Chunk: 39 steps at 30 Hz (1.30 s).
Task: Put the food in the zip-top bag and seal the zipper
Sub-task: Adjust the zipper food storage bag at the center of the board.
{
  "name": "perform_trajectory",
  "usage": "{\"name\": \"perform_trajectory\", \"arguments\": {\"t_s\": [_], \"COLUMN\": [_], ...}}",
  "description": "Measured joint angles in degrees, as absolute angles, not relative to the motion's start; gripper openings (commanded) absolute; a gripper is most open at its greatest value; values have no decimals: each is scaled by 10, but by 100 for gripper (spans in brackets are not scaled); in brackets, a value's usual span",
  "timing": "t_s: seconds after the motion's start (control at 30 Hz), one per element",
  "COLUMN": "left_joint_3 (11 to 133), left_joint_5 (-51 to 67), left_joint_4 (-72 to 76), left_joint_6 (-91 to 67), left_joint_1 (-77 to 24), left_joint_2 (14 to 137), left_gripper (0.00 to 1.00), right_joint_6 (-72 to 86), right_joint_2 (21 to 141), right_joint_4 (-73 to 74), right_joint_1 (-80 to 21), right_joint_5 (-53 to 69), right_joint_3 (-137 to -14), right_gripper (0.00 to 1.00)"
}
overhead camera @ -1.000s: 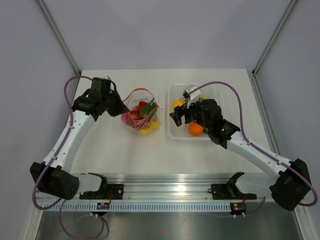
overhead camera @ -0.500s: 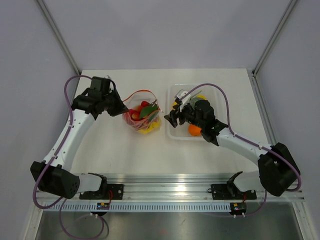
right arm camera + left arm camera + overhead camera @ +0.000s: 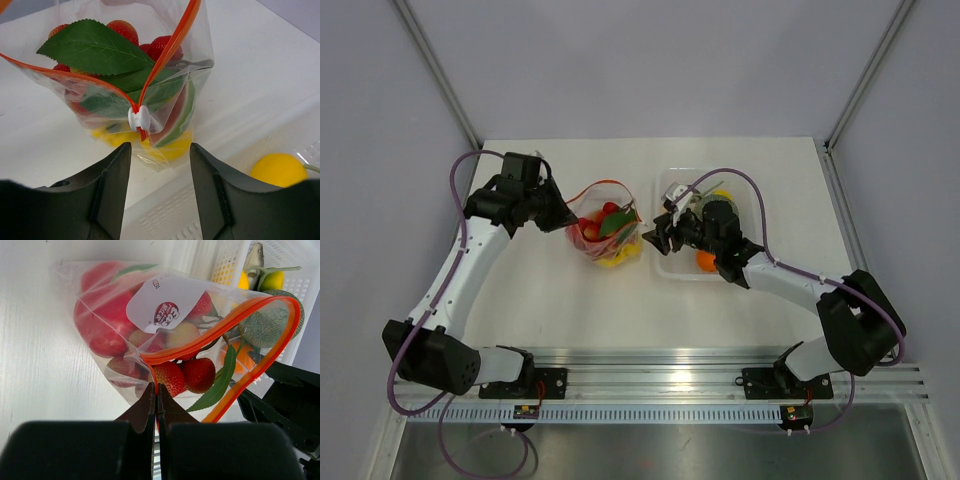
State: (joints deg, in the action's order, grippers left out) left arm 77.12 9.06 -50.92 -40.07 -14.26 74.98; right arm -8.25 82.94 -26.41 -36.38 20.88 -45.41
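Observation:
The zip-top bag [image 3: 606,236] stands open-mouthed on the table, filled with food: strawberries [image 3: 187,375], a green leaf [image 3: 95,50] and yellow and green pieces. Its orange zipper [image 3: 220,332] gapes in a loop. My left gripper [image 3: 568,222] is shut on the bag's left end [image 3: 156,390], pinching the zipper strip. My right gripper [image 3: 650,235] is open just right of the bag, its gap [image 3: 160,150] below the white slider [image 3: 138,119] and apart from it. Nothing is between its fingers.
A white tray [image 3: 668,270] stands right of the bag, under my right arm, with an orange [image 3: 705,260] and a lemon [image 3: 278,170] in it. The tray's left rim [image 3: 165,205] lies right beneath my right fingers.
My right gripper has moved left from over the tray to the bag's right end, and its jaws have narrowed. The left gripper and the bag have stayed put.

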Motion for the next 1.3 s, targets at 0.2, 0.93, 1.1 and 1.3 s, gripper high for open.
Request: {"name": "perform_trajectory", "arguments": {"t_s": [0.2, 0.93, 1.1, 1.3], "left_joint_3": [771, 773, 797, 810], "left_joint_5": [93, 94, 68, 41], "left_joint_4": [-509, -514, -539, -546], "left_joint_6": [-401, -383, -357, -327], "left_joint_1": [-142, -134, -132, -132], "left_joint_2": [752, 752, 751, 744], "left_gripper": [0, 0, 0, 49], "right_joint_6": [-70, -67, -87, -86], "right_joint_2": [840, 834, 804, 799], "right_joint_4": [-291, -257, -168, -92], "right_joint_1": [-364, -364, -364, -364], "right_joint_5": [220, 235, 244, 293], "right_joint_3": [-454, -484, -541, -602], "right_gripper": [55, 0, 0, 0]}}
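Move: In front of the right fingertips, about 3 cm to their left, 1 cm forward and 2 cm higher, hangs the white slider end of the bag's orange zipper. The leaf in the bag's mouth is some 7 cm left and 2 cm forward; down in the bin, the orange lies roughly 13 cm right and 2 cm back, about 14 cm lower. From the left hand, still holding the other zipper end, the slider is about 15 cm right, level fore and aft, slightly lower. Easing left and slightly up, just over 1 cm, onto the bag's slider end, the right fingers close from half open and pinch the zipper tail just beside the white slider, then lift it about 7 cm, drawing back a little at the end. The left hand holds its end still, then moves left and up by a couple of centimetres as its fingers start to part. ##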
